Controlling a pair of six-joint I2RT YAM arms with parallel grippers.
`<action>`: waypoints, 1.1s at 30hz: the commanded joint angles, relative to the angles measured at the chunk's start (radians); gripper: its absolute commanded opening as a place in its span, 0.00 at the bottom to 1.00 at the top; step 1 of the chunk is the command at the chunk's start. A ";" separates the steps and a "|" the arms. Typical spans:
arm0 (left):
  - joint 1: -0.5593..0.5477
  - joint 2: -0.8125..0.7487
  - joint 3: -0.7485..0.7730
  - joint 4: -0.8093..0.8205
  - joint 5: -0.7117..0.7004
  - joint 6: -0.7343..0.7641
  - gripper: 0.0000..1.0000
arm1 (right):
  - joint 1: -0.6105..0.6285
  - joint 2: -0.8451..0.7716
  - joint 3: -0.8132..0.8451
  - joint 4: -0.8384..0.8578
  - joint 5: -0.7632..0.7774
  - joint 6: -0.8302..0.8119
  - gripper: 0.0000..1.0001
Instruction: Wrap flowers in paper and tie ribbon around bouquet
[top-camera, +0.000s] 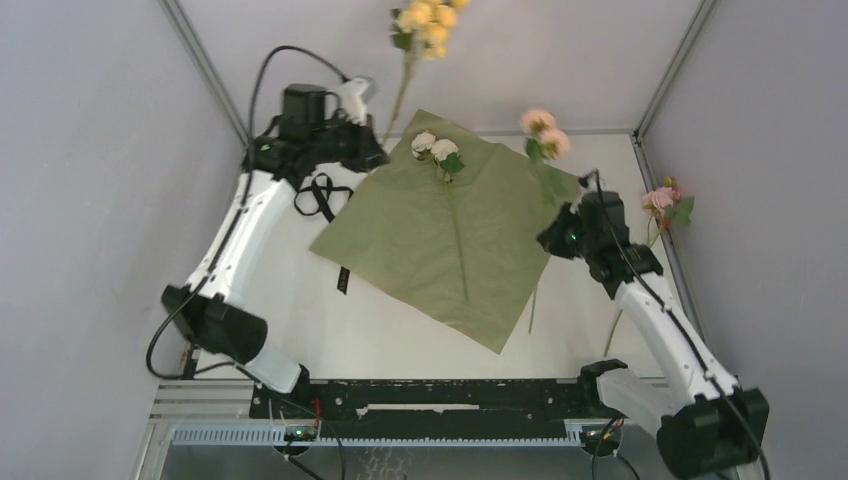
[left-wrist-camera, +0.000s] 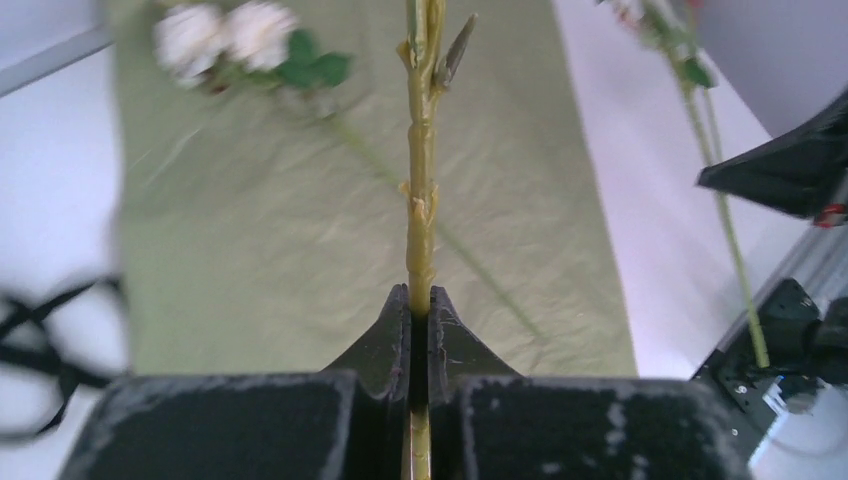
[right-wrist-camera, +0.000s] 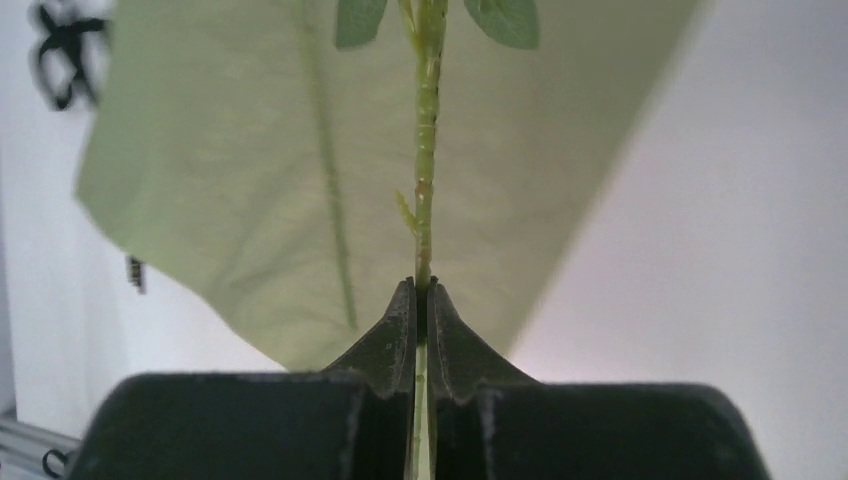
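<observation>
The paper (top-camera: 450, 235) lies flat, olive green face up, with a white flower (top-camera: 435, 147) and its long stem resting on it. At the paper's far left corner my left gripper (top-camera: 383, 142) is shut on the stem (left-wrist-camera: 421, 180) of a yellow flower (top-camera: 427, 20), whose bloom hangs high at the back. My right gripper (top-camera: 550, 238) is shut on the stem (right-wrist-camera: 427, 150) of a peach-pink flower (top-camera: 545, 132) at the paper's right edge. The black ribbon (top-camera: 320, 195) lies tangled left of the paper. No wrapped bouquet is in view.
Another pink flower (top-camera: 662, 200) lies at the table's right edge, beside the right arm. One ribbon end (top-camera: 343, 278) pokes out under the paper's near left edge. Grey walls with metal frame posts (top-camera: 205, 70) close in the table.
</observation>
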 joint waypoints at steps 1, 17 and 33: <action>0.178 -0.210 -0.182 0.023 0.071 0.044 0.00 | 0.176 0.221 0.244 0.195 0.027 -0.104 0.00; 0.387 -0.385 -0.606 0.127 0.167 -0.007 0.00 | 0.315 1.163 0.962 0.104 -0.073 -0.177 0.15; 0.233 -0.338 -0.692 0.211 0.164 -0.065 0.00 | 0.419 0.701 0.514 0.832 -0.421 0.178 0.96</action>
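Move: With the pink flower in the right gripper, its goal is the paper beside the white flowers, whose heads lie about 25 cm ahead, 21 cm to the left and 13 cm below. The paper's middle is some 8 cm ahead and 18 cm left. From the left gripper, holding the yellow flowers high, the white heads lie roughly 14 cm ahead, 9 cm right and 30 cm down; the ribbon's loops lie 4 cm ahead and 15 cm left. Carry the pink flower with the right gripper about 20 cm forward and as far left, over a low arc and down beside the white flowers, then open wide to let go of the stem and back off, rising. Meanwhile swing the left gripper left, then lower and slightly back before easing right again, keeping its pinch on the yellow stems clear of the laying spot. ##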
